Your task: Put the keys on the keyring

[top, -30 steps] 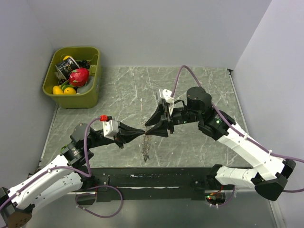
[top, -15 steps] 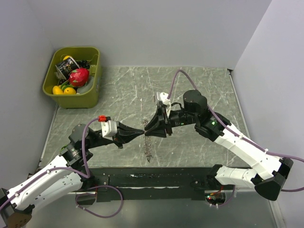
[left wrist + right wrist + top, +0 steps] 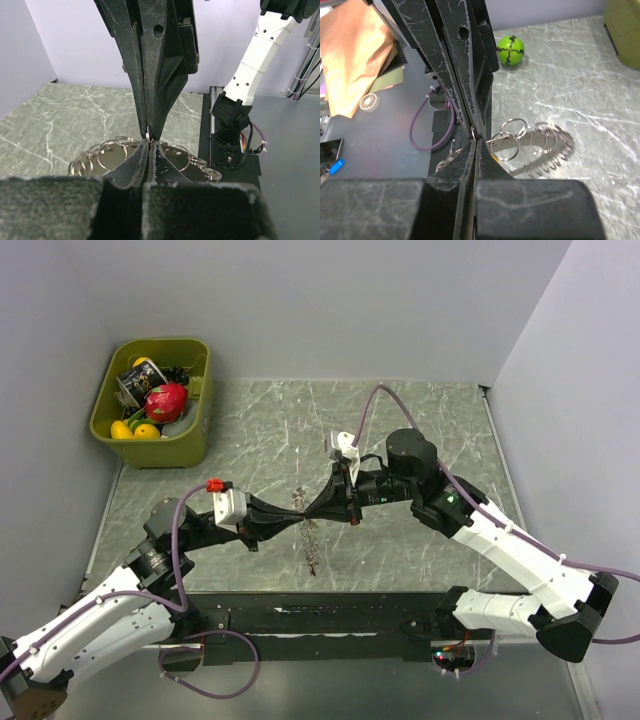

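My left gripper point(image 3: 298, 513) and right gripper point(image 3: 311, 510) meet tip to tip above the middle of the marble table point(image 3: 420, 430). Both are shut, pinching one thin metal ring of the keyring point(image 3: 148, 134) between them. In the left wrist view my own fingertips point(image 3: 150, 143) sit just under the right gripper's. The right wrist view shows the same ring point(image 3: 472, 131) caught in the left gripper's tips, right above my own point(image 3: 476, 140). Several small split rings point(image 3: 514, 136) dangle below, lining a spiky band; from above they hang as a grey bunch point(image 3: 310, 545). No loose keys can be made out.
An olive bin point(image 3: 150, 448) with toy fruit stands at the table's far left corner. A green ball point(image 3: 510, 50) lies on the marble past the left arm. The black mounting rail point(image 3: 330, 612) runs along the near edge, with the right arm's base point(image 3: 231, 116) on it.
My right gripper slid left until its tips met the left gripper's, then closed from open to shut. The hanging rings swung slightly. The left arm barely moved.
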`<state>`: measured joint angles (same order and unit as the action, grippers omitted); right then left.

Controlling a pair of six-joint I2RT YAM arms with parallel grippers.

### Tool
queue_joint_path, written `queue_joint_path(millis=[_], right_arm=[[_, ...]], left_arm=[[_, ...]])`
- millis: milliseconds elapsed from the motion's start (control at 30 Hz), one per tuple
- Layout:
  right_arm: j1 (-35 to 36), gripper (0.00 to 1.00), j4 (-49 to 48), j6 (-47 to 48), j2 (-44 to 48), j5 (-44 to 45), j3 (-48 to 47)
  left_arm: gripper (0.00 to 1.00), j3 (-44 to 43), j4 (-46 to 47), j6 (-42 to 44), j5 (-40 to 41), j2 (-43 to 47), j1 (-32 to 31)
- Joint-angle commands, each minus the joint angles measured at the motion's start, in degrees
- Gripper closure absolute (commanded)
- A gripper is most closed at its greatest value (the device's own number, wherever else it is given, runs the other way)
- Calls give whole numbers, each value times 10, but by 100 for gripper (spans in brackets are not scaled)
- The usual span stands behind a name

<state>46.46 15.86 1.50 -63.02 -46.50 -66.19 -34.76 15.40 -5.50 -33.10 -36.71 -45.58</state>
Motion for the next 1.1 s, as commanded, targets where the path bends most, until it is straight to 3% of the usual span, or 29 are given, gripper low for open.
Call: queue_joint_path(millis=[0, 100, 200, 233, 333, 500, 633, 1067], right_arm=[[-1, 100, 72, 36, -12, 36, -71], [0, 100, 137, 71, -25, 51, -110], [-1, 100, 193, 99, -39, 63, -146], [-1, 100, 209, 106, -49, 67, -155], [0, 100, 263, 128, -68, 83, -190], [9, 100, 339, 162, -95, 133, -237], [43, 100, 371, 185, -112, 218, -259], [45, 100, 350, 189, -105, 196, -263]], left_arm=[[98, -77, -22, 38, 1, 2, -1], [89, -116, -117, 89, 18, 1, -1], [74, -150, -193, 126, 26, -6, -1], [65, -159, -211, 138, 25, -10, -1], [55, -209, -285, 164, 8, -40, -1], [54, -302, -413, 203, -31, -114, -1], [56, -348, -463, 228, -48, -170, -1], [55, -345, -418, 233, -60, -207, -1]])
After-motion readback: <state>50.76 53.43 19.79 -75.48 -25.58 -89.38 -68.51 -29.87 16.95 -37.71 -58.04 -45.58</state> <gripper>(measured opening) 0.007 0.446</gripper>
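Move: Between the two sets of fingertips, which all but meet, is one small loop of the keyring, pinched by both hands at essentially 0 cm from either hand point. The large keyring hangs roughly straight beneath both hands, its middle some 7 cm down. Of the neighbouring loops on its rim, one sits about 3 cm ahead of the tips and one about 3 cm behind, each a centimetre or two lower. Opening to nearly half, the left fingers let go of the small loop; the left hand rises about 5 cm clear, then sinks back while tipping its fingers down and shifting slightly right and forward, ending open just above the right fingertips. The right hand keeps its pinch, lifts a touch, then goes down and forward by 3 cm each, easing right, fingers tipping down nearly 30 degrees. ##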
